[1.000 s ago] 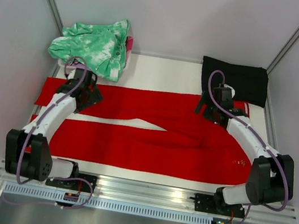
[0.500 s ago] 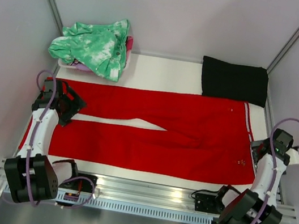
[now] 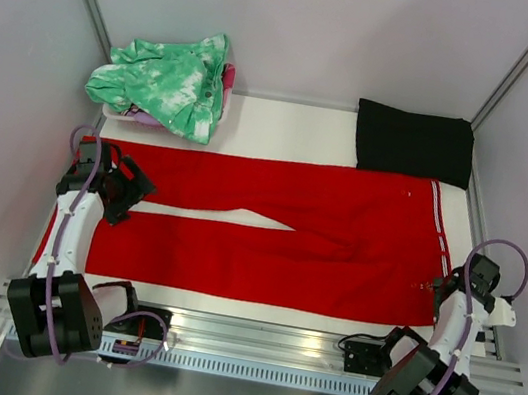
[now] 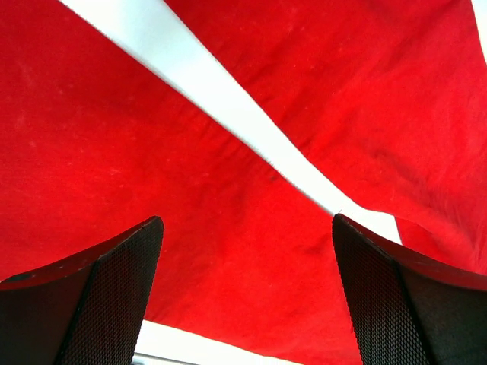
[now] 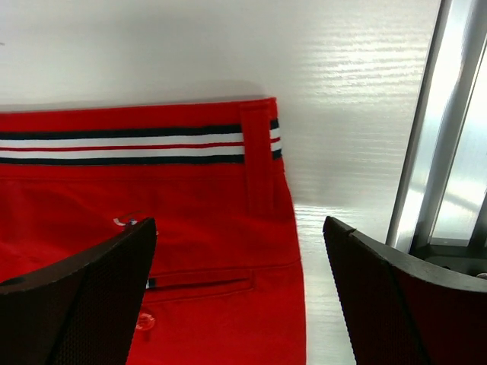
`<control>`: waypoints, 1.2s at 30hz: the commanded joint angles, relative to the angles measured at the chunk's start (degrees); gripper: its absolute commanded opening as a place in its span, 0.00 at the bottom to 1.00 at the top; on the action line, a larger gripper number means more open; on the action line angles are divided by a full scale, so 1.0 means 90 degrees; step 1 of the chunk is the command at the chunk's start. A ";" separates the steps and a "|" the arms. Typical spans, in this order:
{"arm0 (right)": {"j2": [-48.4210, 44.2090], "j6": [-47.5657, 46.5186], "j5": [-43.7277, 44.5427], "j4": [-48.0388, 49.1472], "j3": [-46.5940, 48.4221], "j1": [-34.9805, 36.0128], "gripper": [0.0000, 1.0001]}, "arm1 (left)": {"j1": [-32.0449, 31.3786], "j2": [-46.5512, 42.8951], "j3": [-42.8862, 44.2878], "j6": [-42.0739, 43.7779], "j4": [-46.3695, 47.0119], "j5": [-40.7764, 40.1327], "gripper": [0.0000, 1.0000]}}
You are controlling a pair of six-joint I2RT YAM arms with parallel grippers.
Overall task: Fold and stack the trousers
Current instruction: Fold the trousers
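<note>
The bright red trousers [image 3: 269,229] lie flat across the white table, legs to the left and waistband to the right. My left gripper [image 3: 131,194] hovers open over the leg ends. In its wrist view the left gripper [image 4: 247,219] has red cloth [image 4: 114,137] and the white gap between the legs [image 4: 228,99] below it. My right gripper [image 3: 443,288] is open at the waistband's near corner. The right wrist view shows the right gripper [image 5: 238,221] above the striped waistband trim [image 5: 122,144] and a slit pocket [image 5: 205,283]. Neither gripper holds anything.
A green-and-white mottled garment [image 3: 167,80] is heaped at the back left. A black folded cloth [image 3: 415,142] lies at the back right, touching the trousers' waistband corner. A metal rail [image 5: 441,152] runs along the table's right edge. Enclosure walls stand on three sides.
Both arms have drawn back from the far edge of the trousers to the outer ends. The right gripper then shifted nearer the front. The trousers now lie uncovered and flat.
</note>
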 commanded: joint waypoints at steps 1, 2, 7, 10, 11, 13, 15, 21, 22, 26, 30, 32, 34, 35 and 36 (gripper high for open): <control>0.0102 0.0315 0.0175 0.0337 -0.0243 -0.0012 0.97 | 0.0017 -0.0003 0.0143 0.0202 -0.0160 0.0081 0.97; 0.0161 0.0316 0.0166 0.0395 -0.0263 -0.0022 0.96 | 0.0037 -0.0022 0.0163 0.0183 -0.0237 0.0052 0.97; 0.0502 0.0325 0.0137 0.0522 -0.0370 -0.0012 0.95 | 0.0164 -0.0208 0.0357 0.0124 -0.0677 -0.0260 0.97; 0.0610 0.0374 0.0069 0.0659 -0.0419 -0.0012 0.77 | 0.0203 -0.0383 0.0436 -0.0032 -0.1097 -0.0816 0.97; 0.0717 0.0374 0.0020 0.0776 -0.0458 -0.0022 0.74 | 0.0232 -0.0423 0.0446 -0.0158 -0.1214 -0.0992 0.97; 0.0835 0.0355 -0.0029 0.0825 -0.0449 -0.0022 0.59 | 0.0416 -0.0627 0.0417 -0.0373 -0.1613 -0.1305 0.97; 0.0981 0.0179 -0.0059 0.0874 -0.0390 -0.0012 0.40 | 0.0602 -0.0832 0.0339 -0.0812 -0.1839 -0.1490 0.97; 0.1186 -0.0123 -0.0283 0.0826 -0.0244 -0.0022 0.06 | 0.1608 -0.1292 -0.0003 -0.1905 -0.2260 -0.1802 0.95; 0.1312 -0.0250 -0.0341 0.0874 -0.0214 -0.0022 0.03 | 0.1745 -0.1234 -0.0109 -0.2284 -0.2289 -0.1978 0.95; 0.1742 -0.0397 -0.0498 0.0884 -0.0078 -0.0012 0.00 | 0.2341 -0.0912 -0.0344 -0.2912 -0.2310 -0.2514 0.95; 0.2113 -0.0544 -0.0566 0.0952 0.0098 -0.0012 0.00 | 0.3139 -0.0852 -0.0627 -0.3012 -0.2056 -0.2898 0.95; 0.2202 -0.0622 -0.0654 0.1011 0.0167 -0.0022 0.00 | 0.3502 -0.0998 -0.0871 -0.2826 -0.1124 -0.2684 0.94; 0.2416 -0.0622 -0.0732 0.1069 0.0215 -0.0012 0.00 | 0.3961 -0.1194 -0.1427 -0.2533 -0.0291 -0.2498 0.93; 0.2504 -0.0622 -0.0752 0.1089 0.0225 -0.0012 0.00 | 0.4137 -0.1194 -0.1526 -0.2513 -0.0036 -0.2381 0.92; 0.2631 -0.0622 -0.0762 0.1099 0.0264 -0.0012 0.00 | 0.4438 -0.1049 -0.1633 -0.2319 0.0373 -0.2293 0.90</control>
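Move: Just beneath the open right fingers lie the trousers, their near waist corner about 2 cm back, 3 cm right and 4 cm below that hand; the rider logo sits some 5 cm straight ahead of it, also 4 cm down. From the left hand, the near leg's hem corner is roughly 15 cm back, 19 cm left and 10 cm down, while the far leg's hem lies about 6 cm forward and 15 cm left, as low. Sinking about 2.5 cm onto the near side seam by the waistband, the right hand shuts its fingers and pinches the cloth, then creeps a little forward with its grip kept. The left hand, fingers open, swings back some 15 cm and left 12 cm towards the near leg's hem corner, rising slightly before dropping about 5 cm below its start, and turns 65 degrees counter-clockwise. ##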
